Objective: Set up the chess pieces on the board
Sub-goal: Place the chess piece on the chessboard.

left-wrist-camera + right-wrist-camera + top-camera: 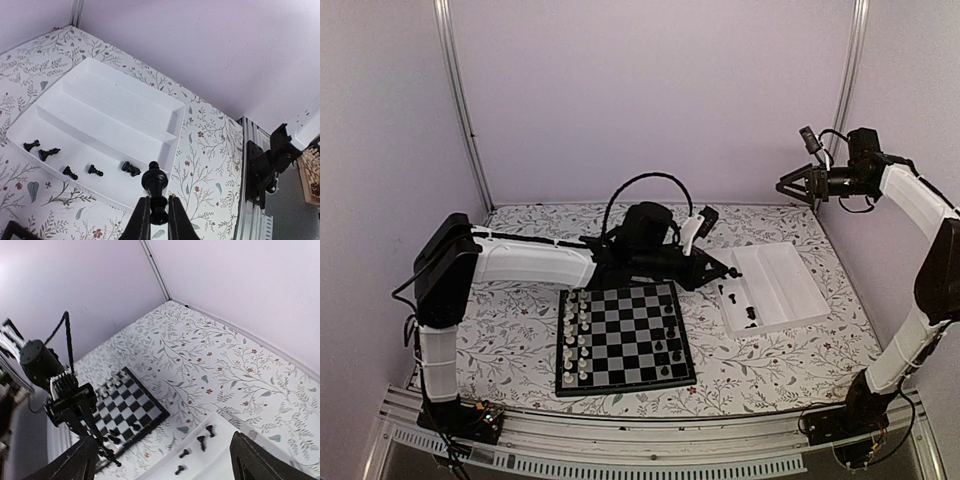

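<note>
My left gripper (159, 210) is shut on the stem of a black chess piece (155, 181), held well above the white tray (115, 105). Several more black chess pieces (95, 170) lie in the tray's lowest channel. In the top view the left gripper (730, 272) reaches over the tray's left end (790, 270). The board (625, 340) lies in front, with white chessmen (575, 335) along its left side and a few black ones (670, 345) on its right. My right gripper (787, 185) hangs high at the right, open and empty (164, 442).
The floral tablecloth (520, 320) covers the table. Metal frame posts (460, 100) stand at the back corners against the walls. The left arm's black cable (640, 180) loops above its wrist. The right arm's base (850, 420) sits at the near right.
</note>
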Tool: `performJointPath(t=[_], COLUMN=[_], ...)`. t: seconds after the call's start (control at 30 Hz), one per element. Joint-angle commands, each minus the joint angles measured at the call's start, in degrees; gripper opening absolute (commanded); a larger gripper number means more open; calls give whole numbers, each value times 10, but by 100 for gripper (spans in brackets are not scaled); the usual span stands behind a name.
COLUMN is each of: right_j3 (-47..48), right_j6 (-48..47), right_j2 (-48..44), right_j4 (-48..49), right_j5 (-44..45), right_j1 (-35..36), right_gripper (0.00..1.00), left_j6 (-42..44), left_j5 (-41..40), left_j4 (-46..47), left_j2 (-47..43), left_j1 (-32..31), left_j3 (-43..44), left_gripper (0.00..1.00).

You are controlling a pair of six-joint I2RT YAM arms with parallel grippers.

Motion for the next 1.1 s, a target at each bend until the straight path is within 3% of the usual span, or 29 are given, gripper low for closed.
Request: performJointPath(t=[0.0, 0.13, 0.27, 0.5, 0.83, 1.07], right_j3=[-31, -120, -188, -191, -194, -230], right_j6=[144, 231, 345, 348, 382, 463], right_j2=[63, 70, 60, 42, 53, 39], right_j4=[7, 110, 192, 198, 233, 332], right_j5=[-197, -233, -273, -263, -286, -314], right_j1=[-17, -16, 10, 83, 96, 106], right_gripper=[88, 65, 54, 52, 41, 33], left_j6=[-7, -6, -4, -11, -10, -12], left_j5=[-28, -54, -62, -54, -53, -55], left_j4=[125, 163, 176, 176, 173, 170], left_j2=[-66, -81, -79, -62, -61, -55], left_j1=[4, 4, 4, 3, 4, 4], left_j3=[-43, -67, -65, -50, -50, -46], left_gripper=[6, 6, 6, 6, 6, 6])
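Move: The black chess piece is already in the left fingers, jutting from their tips; from the right hand it lies about 9 cm back, 11 cm left and 15 cm lower. From the left hand, the open right gripper is roughly 10 cm ahead, 12 cm right and 14 cm above; the white tray's middle sits some 10 cm ahead, 12 cm right and 17 cm below, and the chessboard's middle 20 cm left, 2 cm back and 17 cm below. The left hand lifts the held chess piece about 9 cm while its fingers tip up towards level, then stays put, still pinching the piece and presenting its free end to the right. The empty right hand swings in towards that end, first mainly down, then left and back with a slight rise, some 12 cm away from its start, its wrist turning roughly 50 degrees and its fingers narrowing from wide open to about a third; it comes close, but a grip can't be seen. ##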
